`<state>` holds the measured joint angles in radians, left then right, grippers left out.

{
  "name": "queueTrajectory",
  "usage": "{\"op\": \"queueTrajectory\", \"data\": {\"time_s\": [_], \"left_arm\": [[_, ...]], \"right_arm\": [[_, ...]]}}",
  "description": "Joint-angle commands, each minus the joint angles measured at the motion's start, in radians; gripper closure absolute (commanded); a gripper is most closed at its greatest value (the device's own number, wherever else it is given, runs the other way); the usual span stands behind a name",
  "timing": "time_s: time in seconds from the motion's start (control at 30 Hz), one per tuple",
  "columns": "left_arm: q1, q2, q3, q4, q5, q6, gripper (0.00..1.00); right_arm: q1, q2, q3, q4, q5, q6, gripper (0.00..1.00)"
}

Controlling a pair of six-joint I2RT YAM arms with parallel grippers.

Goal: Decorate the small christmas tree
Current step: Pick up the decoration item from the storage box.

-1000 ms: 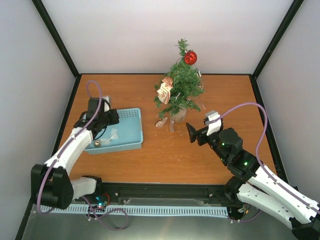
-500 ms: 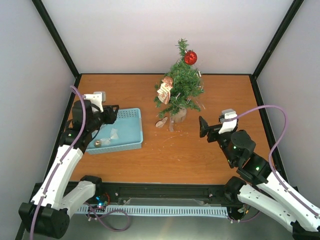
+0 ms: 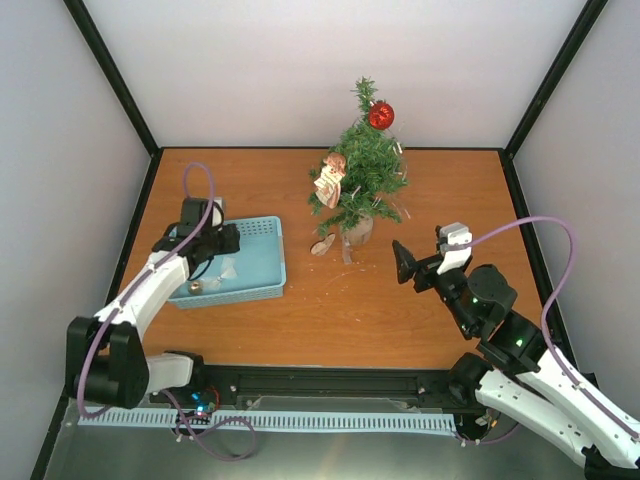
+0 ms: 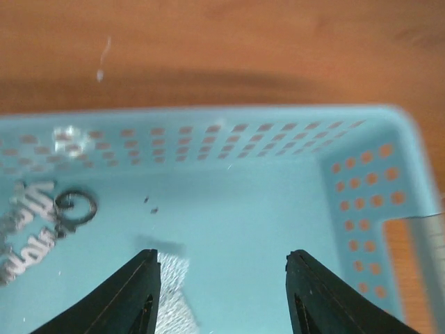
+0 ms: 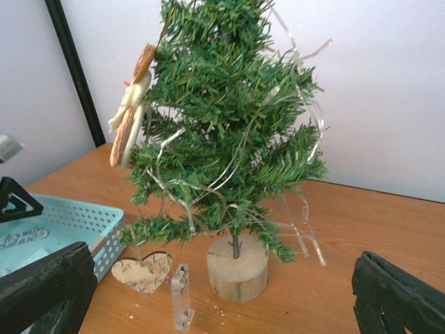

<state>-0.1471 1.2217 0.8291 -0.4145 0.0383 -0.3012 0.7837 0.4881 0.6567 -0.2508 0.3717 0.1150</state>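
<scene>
The small christmas tree point(image 3: 362, 175) stands at the back middle of the table on a round wooden base point(image 5: 236, 268). It carries a red ball point(image 3: 380, 115), a wooden figure point(image 3: 330, 180) and thin silver strands. My left gripper point(image 3: 225, 240) hangs open over the blue basket point(image 3: 262, 262). In the left wrist view my left gripper point(image 4: 222, 256) has nothing between its fingers, and a glittery silver piece point(image 4: 174, 282) lies by the left finger. My right gripper point(image 3: 400, 262) is open, right of the tree and facing it. In its wrist view the right gripper point(image 5: 222, 256) holds nothing.
A wooden heart point(image 5: 142, 270) and a clear plastic piece point(image 5: 181, 296) lie on the table left of the tree's base. The basket holds a small gold ball point(image 3: 195, 286) and a silver script ornament with a ring point(image 4: 42, 223). Walls close in the table on three sides.
My left gripper has gone from shut to open; its arm swung out left and came back over the basket. My right gripper drew back slightly to the right, still open.
</scene>
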Motion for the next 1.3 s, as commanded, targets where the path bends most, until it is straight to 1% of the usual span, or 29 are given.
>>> {"op": "queueTrajectory", "data": {"time_s": [0.0,0.07,0.13,0.2,0.4,0.47,0.57,0.6,0.63,0.7,0.73,0.9,1.03,1.27], "left_arm": [[0.009,0.082,-0.039,0.001,-0.059,0.031,0.5],[0.013,0.139,-0.035,-0.01,-0.065,0.024,0.53],[0.014,0.197,-0.021,-0.025,-0.042,0.02,0.56],[0.014,0.244,-0.01,-0.037,-0.018,0.018,0.57],[0.015,0.337,0.011,-0.04,-0.038,0.034,0.54],[0.014,0.369,0.02,-0.033,-0.047,0.04,0.59],[0.014,0.391,0.026,-0.023,-0.026,0.041,0.74],[0.014,0.39,0.027,-0.018,-0.013,0.042,0.8],[0.015,0.387,0.029,-0.017,-0.002,0.039,0.87],[0.014,0.367,0.04,-0.022,0.021,0.038,0.97],[0.014,0.36,0.05,-0.027,0.037,0.041,0.99],[0.014,0.268,0.108,-0.07,0.073,0.048,0.99],[0.014,0.17,0.137,-0.075,0.135,0.054,0.99],[0.014,-0.002,0.171,-0.013,0.313,0.034,0.99]], "right_arm": [[-0.007,-0.021,-0.043,0.04,-0.052,-0.008,0.0],[-0.007,-0.021,-0.058,0.066,-0.069,-0.021,0.0],[-0.006,-0.01,-0.065,0.086,-0.08,-0.035,0.0],[-0.006,0.004,-0.065,0.102,-0.102,-0.053,0.0],[-0.007,0.028,-0.069,0.146,-0.115,-0.073,0.0],[-0.006,0.024,-0.077,0.153,-0.109,-0.081,0.0],[-0.008,0.023,-0.083,0.154,-0.102,-0.089,0.0],[-0.007,0.022,-0.082,0.154,-0.105,-0.09,0.0],[-0.008,0.023,-0.083,0.154,-0.109,-0.09,0.0],[-0.008,0.024,-0.083,0.156,-0.105,-0.092,0.0],[-0.007,0.026,-0.084,0.156,-0.101,-0.092,0.0],[-0.007,0.034,-0.096,0.171,-0.091,-0.091,0.0],[-0.008,0.043,-0.097,0.167,-0.08,-0.09,0.0],[-0.007,0.059,-0.091,0.165,-0.067,-0.073,0.0]]}}
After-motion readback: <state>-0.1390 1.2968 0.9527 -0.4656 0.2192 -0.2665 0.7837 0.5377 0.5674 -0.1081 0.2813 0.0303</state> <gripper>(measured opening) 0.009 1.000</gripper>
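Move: The white glitter decoration lies in the storage box under the left hand, about 13 cm below, some 3 cm back and 2 cm left. The gold ball sits about 7 cm back and 10 cm left of the hand. The silver lettering lies about 3 cm ahead and 10 cm left; the box's right wall stands about 10 cm right, level with it. From the right hand the decoration is roughly 34 cm left, 9 cm ahead and 29 cm below. The left fingers, already half open, shut on the white glitter decoration near the box floor after sinking about 12 cm and slightly back, the wrist tipping some 20 degrees steeper. Keeping their pinch, they rise about 14 cm, swinging right and a little forward while the wrist levels again. The right hand, wide open, eases some 3 cm left and a little down towards the tree. ##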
